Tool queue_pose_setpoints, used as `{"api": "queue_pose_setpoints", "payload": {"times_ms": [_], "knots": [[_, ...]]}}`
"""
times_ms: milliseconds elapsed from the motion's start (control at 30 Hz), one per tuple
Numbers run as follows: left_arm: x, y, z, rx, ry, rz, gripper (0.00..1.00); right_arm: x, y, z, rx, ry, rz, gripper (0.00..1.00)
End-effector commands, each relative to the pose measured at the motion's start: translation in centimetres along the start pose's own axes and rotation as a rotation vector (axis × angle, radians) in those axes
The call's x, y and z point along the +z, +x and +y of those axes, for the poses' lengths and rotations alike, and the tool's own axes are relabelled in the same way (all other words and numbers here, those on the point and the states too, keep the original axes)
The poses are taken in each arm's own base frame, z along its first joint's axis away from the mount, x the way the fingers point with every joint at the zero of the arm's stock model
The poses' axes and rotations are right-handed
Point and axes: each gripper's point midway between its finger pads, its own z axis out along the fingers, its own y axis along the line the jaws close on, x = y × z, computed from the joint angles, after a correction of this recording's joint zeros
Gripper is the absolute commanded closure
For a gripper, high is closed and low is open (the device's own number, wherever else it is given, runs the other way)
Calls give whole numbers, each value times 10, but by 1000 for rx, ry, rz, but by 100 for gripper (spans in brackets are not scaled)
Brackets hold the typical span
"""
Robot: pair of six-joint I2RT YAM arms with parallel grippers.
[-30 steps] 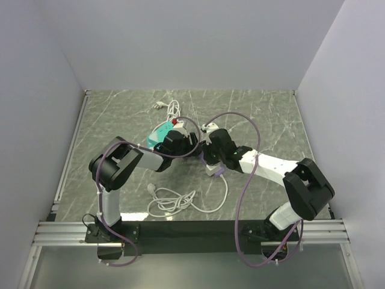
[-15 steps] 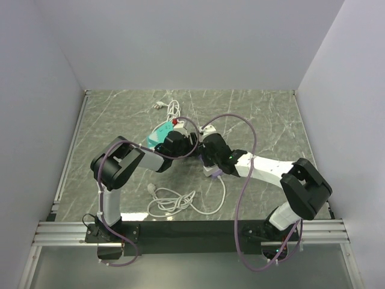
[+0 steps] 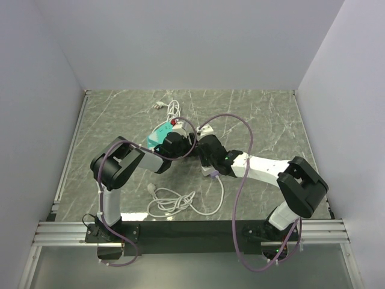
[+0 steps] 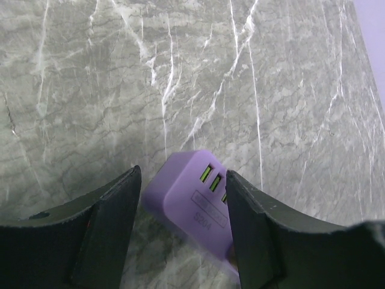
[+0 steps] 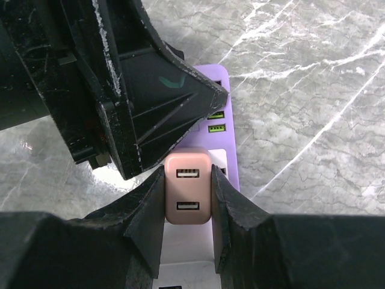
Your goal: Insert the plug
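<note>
The plug, a flat block with a white face, purple sides and green USB ports, lies on the marble table. Its thin white cable coils toward the front. My left gripper is open and straddles the block's end; a gap shows at the left finger. My right gripper is shut on a small pink cube adapter, held upright against the block's white face. In the top view both grippers meet over the block.
A teal socket box with a red button sits just behind the left gripper, and a second white cable is looped behind it. The left gripper's black body crowds the right wrist view. Grey walls enclose three sides.
The right arm has shifted slightly left, bringing the pink adapter and the block a little closer to the left gripper. The left arm has barely moved, and its jaws have narrowed slightly.
</note>
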Motion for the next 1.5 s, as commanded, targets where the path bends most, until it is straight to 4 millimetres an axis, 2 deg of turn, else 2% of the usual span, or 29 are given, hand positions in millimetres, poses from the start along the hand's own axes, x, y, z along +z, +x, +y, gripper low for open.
{"api": "queue_pose_setpoints", "payload": {"times_ms": [0,167,267,367,467,500,533,567,600,633,833,967,1000,1100,1133,1167,1267,1300,1333,1367,1400,1433,1467], "knots": [[-12,26,8,27,-46,87,35,-5,34,10,-2,-24,108,100],[-15,8,8,41,-54,56,33,-11,1,4,14,19,25,100],[-15,-8,7,43,-36,32,31,-15,-16,0,7,38,-22,93],[-15,-26,2,69,-40,-1,30,-17,-27,-5,9,45,-55,81],[-15,-38,2,84,-65,-19,24,-20,-38,-4,14,21,-95,54],[-15,-41,3,85,-73,-24,23,-21,-44,-3,22,14,-114,36],[-16,-46,2,86,-71,-34,21,-21,-47,-4,23,11,-123,29],[-17,-48,2,85,-71,-38,18,-22,-50,-5,21,9,-134,27],[-18,-51,1,89,-69,-44,16,-23,-54,-5,25,7,-148,18],[-19,-53,0,97,-62,-48,15,-23,-56,-6,26,3,-154,13],[-24,-74,-16,133,-32,-87,13,-28,-63,-19,37,23,-181,9],[-30,-89,-38,171,40,-104,13,-32,-65,-44,75,84,-199,8],[-32,-91,-42,176,52,-108,13,-36,-70,-57,102,108,-215,8],[-41,-107,-49,199,49,-146,13,-46,-70,-84,170,163,-240,7],[-48,-116,-52,211,41,-165,13,-48,-63,-90,181,178,-235,7],[-53,-122,-52,217,28,-180,12,-57,-73,-97,205,186,-286,7],[-76,-148,-39,203,-49,-242,10,-71,-74,-121,252,235,-329,6],[-85,-163,-16,166,-145,-295,9,-75,-75,-128,266,256,-347,6],[-99,-176,-12,149,-173,-331,8,-78,-72,-139,290,283,-355,6],[-108,-179,0,134,-219,-334,6,-89,-76,-146,311,295,-391,6],[-122,-187,24,106,-297,-364,5,-94,-77,-152,325,306,-408,5],[-140,-200,26,94,-315,-409,3,-99,-72,-162,345,330,-415,5],[-152,-202,38,82,-363,-416,2,-109,-75,-168,363,338,-445,4]]}}
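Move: Between the right fingertips the plug is already pinched, its middle about 1 cm below the hand point, with the purple power strip under it, centred roughly 1 cm back, 1 cm right and 3 cm down. The white adapter is some 4 cm back and 2 cm right of the plug. The left fingers straddle the strip's far end; from that hand the plug is about 4 cm back and 3 cm right, the teal triangular block 6 cm forward and 15 cm left. Letting go of the plug after barely shifting, the right hand opens wide, lifts off and swings some 14 cm right, 10 cm up and slightly forward, turning clockwise. The left hand first slides a few centimetres left, clearing the strip while its fingers open wider, then climbs about 17 cm and sweeps left over the teal block, its fingertips tipping up. ##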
